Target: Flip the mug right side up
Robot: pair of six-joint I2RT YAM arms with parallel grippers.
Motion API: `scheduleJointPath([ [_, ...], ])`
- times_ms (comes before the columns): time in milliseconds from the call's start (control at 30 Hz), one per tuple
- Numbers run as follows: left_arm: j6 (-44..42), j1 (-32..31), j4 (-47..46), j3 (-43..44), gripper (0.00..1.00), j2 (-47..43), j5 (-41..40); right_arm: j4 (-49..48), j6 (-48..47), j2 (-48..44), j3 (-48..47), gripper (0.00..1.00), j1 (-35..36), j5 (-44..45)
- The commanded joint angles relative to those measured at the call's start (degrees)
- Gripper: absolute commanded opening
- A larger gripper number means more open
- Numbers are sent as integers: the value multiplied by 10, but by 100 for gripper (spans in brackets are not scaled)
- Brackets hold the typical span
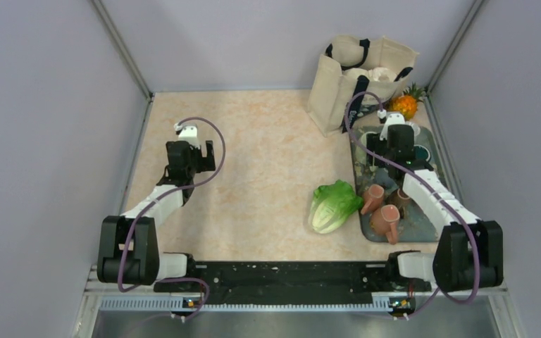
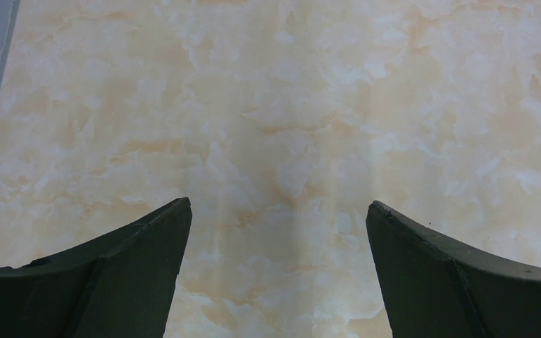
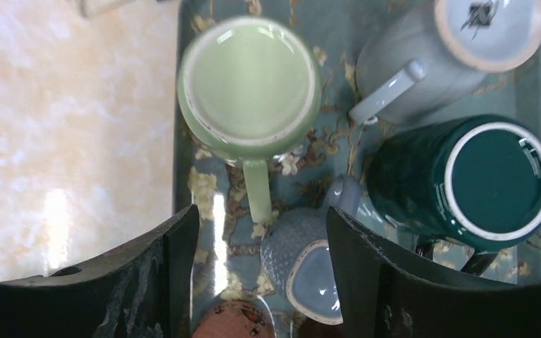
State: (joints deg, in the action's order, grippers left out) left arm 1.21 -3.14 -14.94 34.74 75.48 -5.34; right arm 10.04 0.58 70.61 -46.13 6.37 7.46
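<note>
Several mugs stand base up on a blue floral tray (image 3: 303,165) (image 1: 426,151). In the right wrist view they are a light green mug (image 3: 248,81), a pale grey mug (image 3: 423,60), a dark green mug (image 3: 465,176), a dimpled blue mug (image 3: 303,257) and the top of a terracotta mug (image 3: 234,320). My right gripper (image 3: 262,215) (image 1: 394,149) hovers open over the tray. The blue mug sits below it, close to the right finger, and the green mug's handle points toward the gap. My left gripper (image 2: 278,208) (image 1: 187,160) is open above bare table with nothing between its fingers.
Terracotta mugs (image 1: 386,220) crowd the near end of the tray. A lettuce (image 1: 334,205) lies just left of it. A canvas bag (image 1: 359,74) and a pineapple (image 1: 405,104) stand at the back right. Walls close in both sides.
</note>
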Motion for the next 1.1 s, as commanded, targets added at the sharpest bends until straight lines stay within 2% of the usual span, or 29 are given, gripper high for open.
scheduleJointPath([
  [0,-8,3,-13,10,99,-9,9,27,-29,45,-42,64,5,13],
  [267,-8,3,-16,9,99,-8,4,-27,-51,110,-48,56,8,16],
  [500,-8,3,-21,8,99,-7,-3,-57,-67,163,-58,53,9,23],
  [667,-22,4,-24,7,99,-5,-5,-80,-73,193,-65,46,9,11],
  [767,-22,4,-26,7,99,-1,-5,-91,-73,209,-69,37,9,12],
  [833,-22,4,-24,8,99,-1,-4,-92,-68,213,-74,21,9,14],
  [867,-23,4,-23,9,99,0,-4,-93,-64,213,-75,6,9,13],
  [900,-24,4,-23,9,99,-1,-5,-93,-59,210,-77,0,9,10],
  [1067,-45,4,9,34,99,6,16,-114,-14,167,-75,0,9,-26],
])
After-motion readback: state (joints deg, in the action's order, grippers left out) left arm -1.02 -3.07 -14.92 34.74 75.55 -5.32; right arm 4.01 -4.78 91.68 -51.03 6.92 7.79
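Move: The upside-down green mug stands about 10 cm ahead of the right hand, 1 cm to its left and 9 cm below, handle pointing back at the robot. From that hand, the blue-grey mug is some 3 cm back and 5 cm right, the dark green mug 5 cm ahead and 15 cm right, the white mug 12 cm ahead and 14 cm right. From the left hand, the green mug lies roughly 58 cm right and 7 cm ahead, 7 cm below. The right hand sinks some 8 cm while reaching forward 4 cm, then shuts its fingers on the green mug's handle. ##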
